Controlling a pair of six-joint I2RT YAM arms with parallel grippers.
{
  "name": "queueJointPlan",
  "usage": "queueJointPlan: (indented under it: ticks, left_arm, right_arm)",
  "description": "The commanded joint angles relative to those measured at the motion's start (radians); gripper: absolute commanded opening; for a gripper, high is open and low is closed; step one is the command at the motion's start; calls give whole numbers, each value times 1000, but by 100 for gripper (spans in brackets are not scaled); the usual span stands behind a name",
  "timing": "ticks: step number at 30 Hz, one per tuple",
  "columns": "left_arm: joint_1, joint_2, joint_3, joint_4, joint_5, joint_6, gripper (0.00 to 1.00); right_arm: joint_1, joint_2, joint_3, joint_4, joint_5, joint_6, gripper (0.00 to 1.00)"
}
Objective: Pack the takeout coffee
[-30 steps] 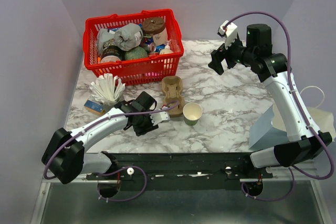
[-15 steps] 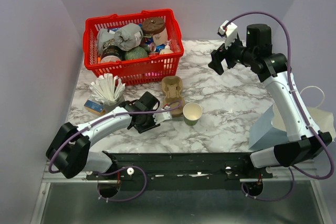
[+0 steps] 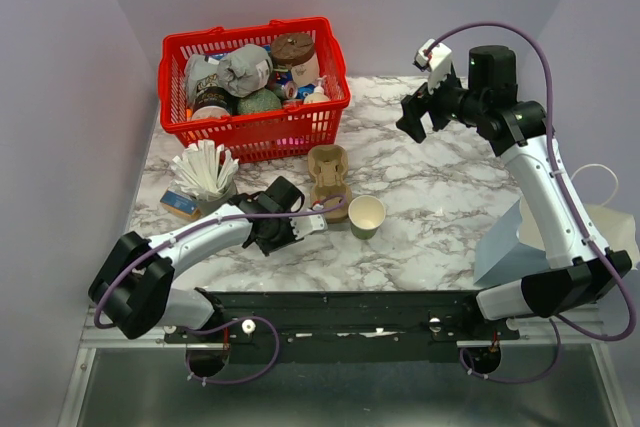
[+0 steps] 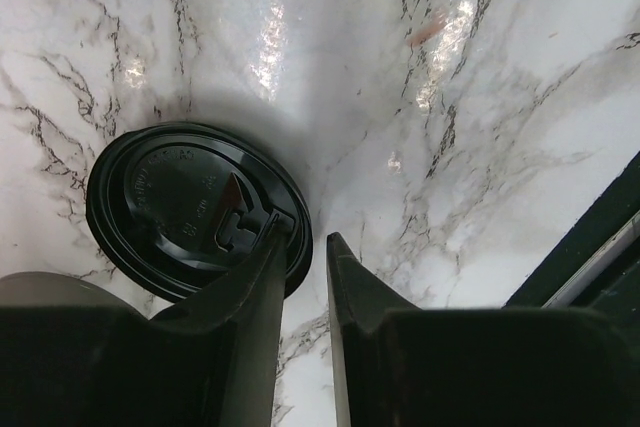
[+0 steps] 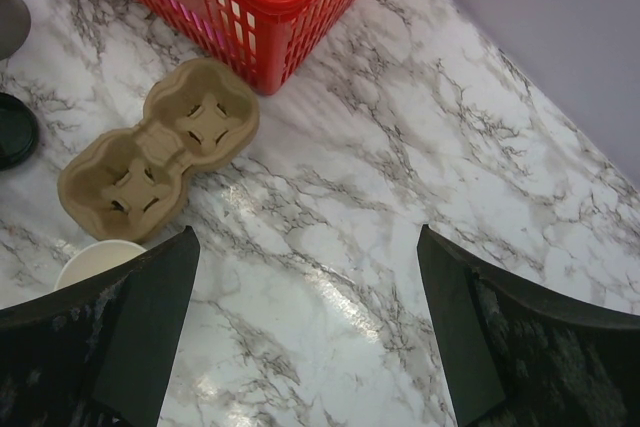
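The takeout coffee is in two parts. Its green paper cup [image 3: 366, 216] stands open on the marble, cream inside, and its rim [image 5: 95, 257] shows in the right wrist view. Its black lid [image 4: 190, 207] lies flat on the table left of the cup. My left gripper [image 4: 310, 232] is low over the lid's edge. One finger [image 4: 255, 287] lies across the lid and the other just outside the rim, with a narrow gap and marble showing between them. In the top view the left gripper [image 3: 300, 227] hides the lid. My right gripper [image 3: 420, 112] hangs wide open and empty above the back right.
A brown cardboard cup carrier [image 3: 329, 179] lies just behind the cup. A red basket [image 3: 255, 132] full of goods stands at the back left. A grey cup of white stirrers [image 3: 205, 172] and a small box [image 3: 180, 204] are at the left. A blue-grey bag [image 3: 505, 247] stands at the right edge.
My left gripper has slid a little towards the cup and its jaws have narrowed around the lid's edge. The right arm has not moved.
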Motion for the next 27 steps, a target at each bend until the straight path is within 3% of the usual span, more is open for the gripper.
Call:
queueJointPlan:
  ticks: [1, 17, 27]
  left_arm:
    - [-4, 9, -12, 22, -20, 9, 26]
    - [-5, 35, -20, 36, -21, 17, 19]
    - [-5, 29, -18, 19, -9, 21, 0]
  right_arm:
    - [6, 18, 21, 10, -11, 9, 99]
    - [4, 22, 23, 7, -11, 11, 99]
    - [6, 22, 21, 7, -13, 12, 99]
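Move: The left hand hangs low over the near rim of the black lid, fingers partly open; the lid's middle lies about 4 cm ahead, 1 cm left and 1 cm below. The metal straw holder stands roughly 9 cm ahead and 12 cm left of that hand. The cardboard cup tray lies some 15 cm ahead and 15 cm right, the paper cup 6 cm ahead and 24 cm right. From the right hand, the lid is about 13 cm back, 35 cm left and 31 cm below. Sinking slowly, only about 1 cm and nearly straight down, the left hand settles at the lid's near rim, wrist angle unchanged. Its partly open fingers narrow a little, pause while the hand lowers, then draw almost shut, seeming to pinch the thin rim between their tips. ##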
